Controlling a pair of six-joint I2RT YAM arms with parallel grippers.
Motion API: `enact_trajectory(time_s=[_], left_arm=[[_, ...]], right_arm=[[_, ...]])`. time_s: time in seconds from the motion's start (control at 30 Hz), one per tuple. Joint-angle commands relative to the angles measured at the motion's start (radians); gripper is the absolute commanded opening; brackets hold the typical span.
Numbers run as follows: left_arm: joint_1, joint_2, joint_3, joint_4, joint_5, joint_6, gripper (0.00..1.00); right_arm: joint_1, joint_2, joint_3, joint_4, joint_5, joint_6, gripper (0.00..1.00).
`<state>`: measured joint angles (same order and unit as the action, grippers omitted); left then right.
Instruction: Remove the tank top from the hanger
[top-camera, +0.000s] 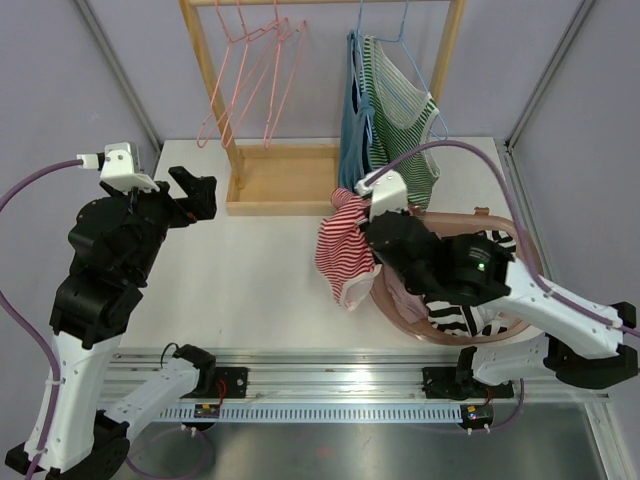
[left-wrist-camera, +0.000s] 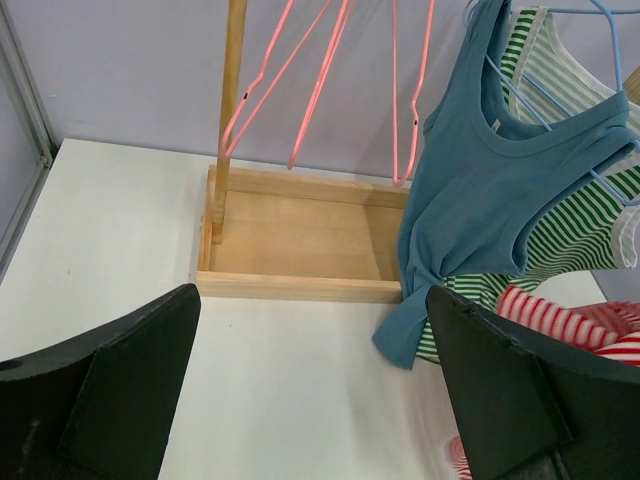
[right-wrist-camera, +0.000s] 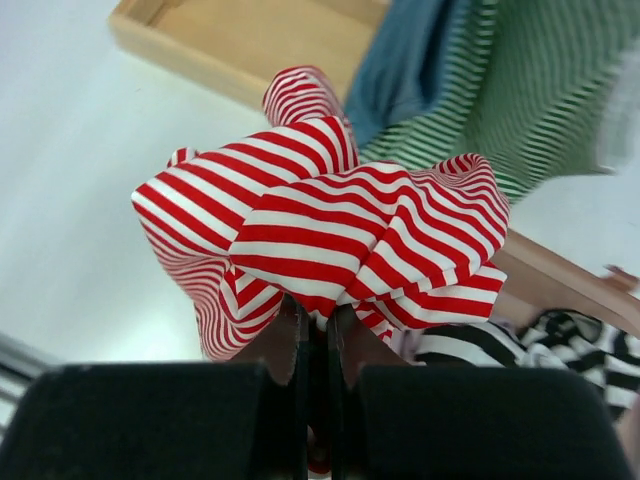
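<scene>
A red-and-white striped tank top (top-camera: 343, 250) (right-wrist-camera: 330, 225) hangs bunched from my right gripper (top-camera: 375, 243) (right-wrist-camera: 317, 330), whose jaws are shut on its cloth, off any hanger, just left of the basket. A blue tank top (top-camera: 350, 130) (left-wrist-camera: 480, 190) and a green-striped one (top-camera: 402, 125) (left-wrist-camera: 575, 235) hang on blue wire hangers (top-camera: 404, 35) on the rack's right side. My left gripper (top-camera: 195, 192) (left-wrist-camera: 315, 400) stands open over the white table, left of the rack's base, with nothing between its fingers.
Several empty pink hangers (top-camera: 250, 70) (left-wrist-camera: 320, 70) hang at the rack's left. The rack's wooden base tray (top-camera: 285, 180) (left-wrist-camera: 300, 235) sits at the back middle. A brown basket (top-camera: 522, 250) at the right holds a black-and-white striped garment (top-camera: 455, 318) (right-wrist-camera: 575, 340).
</scene>
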<state>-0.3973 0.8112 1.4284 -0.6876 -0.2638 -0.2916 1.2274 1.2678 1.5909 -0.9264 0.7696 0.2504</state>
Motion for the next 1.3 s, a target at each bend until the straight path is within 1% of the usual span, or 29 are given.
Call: enact_trajectory(time_s=[0.0,0.07,0.1,0.17,0.2,0.23,0.33,0.4,0.43,0.47,0.53,0.57,0.63,0.67,0.73,0.77,0.83,0.87,0.9,0.93,0.97,1.0,1.03,1.07,1.1,1.13,1.17,1.23,1.27], left_arm=[[0.003,-0.003,-0.005,0.02,0.02,0.022,0.99],[0.002,-0.003,-0.006,0.022,0.023,0.022,0.99],[0.003,-0.003,-0.006,0.022,0.024,0.023,0.99],[0.002,0.0,-0.005,0.02,0.028,0.025,0.99],[0.002,0.0,-0.003,0.019,0.029,0.025,0.99],[0.002,0.0,-0.002,0.016,0.031,0.026,0.99],[0.002,-0.001,-0.002,0.016,0.034,0.026,0.99],[0.003,0.002,0.001,0.017,0.038,0.023,0.99],[0.002,0.003,0.004,0.019,0.043,0.022,0.99],[0.002,0.005,0.007,0.019,0.05,0.019,0.99],[0.002,0.009,0.013,0.022,0.06,0.011,0.99],[0.002,0.009,0.02,0.025,0.07,0.009,0.99],[0.002,0.013,0.033,0.031,0.095,-0.001,0.99],[0.002,0.017,0.04,0.034,0.103,-0.004,0.99],[0.002,0.028,0.053,0.039,0.123,-0.018,0.99],[0.002,0.034,0.073,0.04,0.132,-0.024,0.99],[0.002,0.054,0.09,0.054,0.156,-0.049,0.99],[0.002,0.071,0.095,0.069,0.199,-0.056,0.99],[-0.001,0.089,0.108,0.092,0.227,-0.063,0.99],[-0.006,0.107,0.125,0.092,0.251,-0.067,0.99],[-0.032,0.156,0.148,0.086,0.252,-0.069,0.99],[-0.057,0.181,0.197,0.067,0.23,-0.067,0.99],[-0.087,0.204,0.219,0.06,0.163,-0.052,0.99],[-0.147,0.256,0.246,0.054,0.132,-0.043,0.99],[-0.169,0.278,0.286,0.054,0.114,-0.034,0.99],[-0.184,0.304,0.303,0.063,0.106,-0.035,0.99],[-0.205,0.342,0.319,0.074,0.101,-0.04,0.99],[-0.23,0.388,0.357,0.12,0.097,-0.041,0.99],[-0.26,0.41,0.378,0.131,0.08,-0.038,0.99]], right_arm=[[-0.015,-0.056,0.086,-0.189,0.233,0.065,0.0],[-0.041,-0.071,0.096,-0.239,0.284,0.087,0.0],[-0.063,-0.077,0.112,-0.293,0.318,0.113,0.0],[-0.152,-0.097,0.113,-0.321,0.333,0.122,0.0],[-0.184,-0.105,0.1,-0.319,0.333,0.115,0.0],[-0.263,-0.123,0.086,-0.306,0.332,0.099,0.0],[-0.373,-0.125,0.029,-0.276,0.307,0.082,0.0],[-0.411,-0.119,-0.026,-0.262,0.277,0.098,0.0],[-0.431,-0.116,-0.048,-0.255,0.246,0.11,0.0],[-0.475,-0.114,-0.099,-0.218,0.156,0.121,0.0],[-0.497,-0.126,-0.176,-0.161,0.074,0.142,0.0],[-0.512,-0.128,-0.253,-0.119,0.003,0.157,0.0],[-0.523,-0.122,-0.328,-0.056,-0.071,0.203,0.0],[-0.528,-0.12,-0.398,-0.034,-0.129,0.223,0.0],[-0.54,-0.114,-0.465,0.013,-0.194,0.269,0.0],[-0.549,-0.11,-0.526,0.07,-0.27,0.286,0.0],[-0.594,-0.104,-0.586,0.135,-0.347,0.282,0.01],[-0.617,-0.099,-0.632,0.173,-0.404,0.28,0.01],[-0.664,-0.097,-0.643,0.173,-0.427,0.282,0.04],[-0.68,-0.105,-0.652,0.172,-0.437,0.283,0.12],[-0.689,-0.116,-0.655,0.157,-0.428,0.285,0.24],[-0.694,-0.131,-0.649,0.143,-0.414,0.293,0.44],[-0.697,-0.169,-0.638,0.129,-0.399,0.296,0.52],[-0.695,-0.191,-0.608,0.091,-0.367,0.296,0.59],[-0.695,-0.214,-0.588,0.071,-0.353,0.294,0.67],[-0.697,-0.257,-0.565,0.051,-0.334,0.29,0.89],[-0.695,-0.277,-0.518,0.01,-0.304,0.279,0.99],[-0.697,-0.327,-0.468,-0.032,-0.268,0.265,1.0],[-0.697,-0.344,-0.423,-0.069,-0.244,0.25,1.0]])
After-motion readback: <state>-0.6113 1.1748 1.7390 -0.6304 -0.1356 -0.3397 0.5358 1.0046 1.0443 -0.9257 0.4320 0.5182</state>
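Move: The right hand holds the gathered red-striped tank top; the brown tray's middle lies about 19 cm to its right, 2 cm ahead and some 31 cm below. In that tray the mauve top is roughly 10 cm right and 2 cm back, the black-and-white top 23 cm right. From the empty left hand the blue tank top hangs about 18 cm ahead, 25 cm right, 8 cm lower, the green one 9 cm right of it; pink hangers are 18 cm ahead, 9 cm right, slightly higher. Carrying the red-striped tank top, the right hand sweeps some 19 cm right over the tray's edge, turning about 35 degrees clockwise, then sinks about 22 cm, tipping down, opens wide to let go over the tray, and lifts 7 cm. Late on, the open left hand sets off right, rising a little and forward, towards the blue tank top, swinging clockwise. ##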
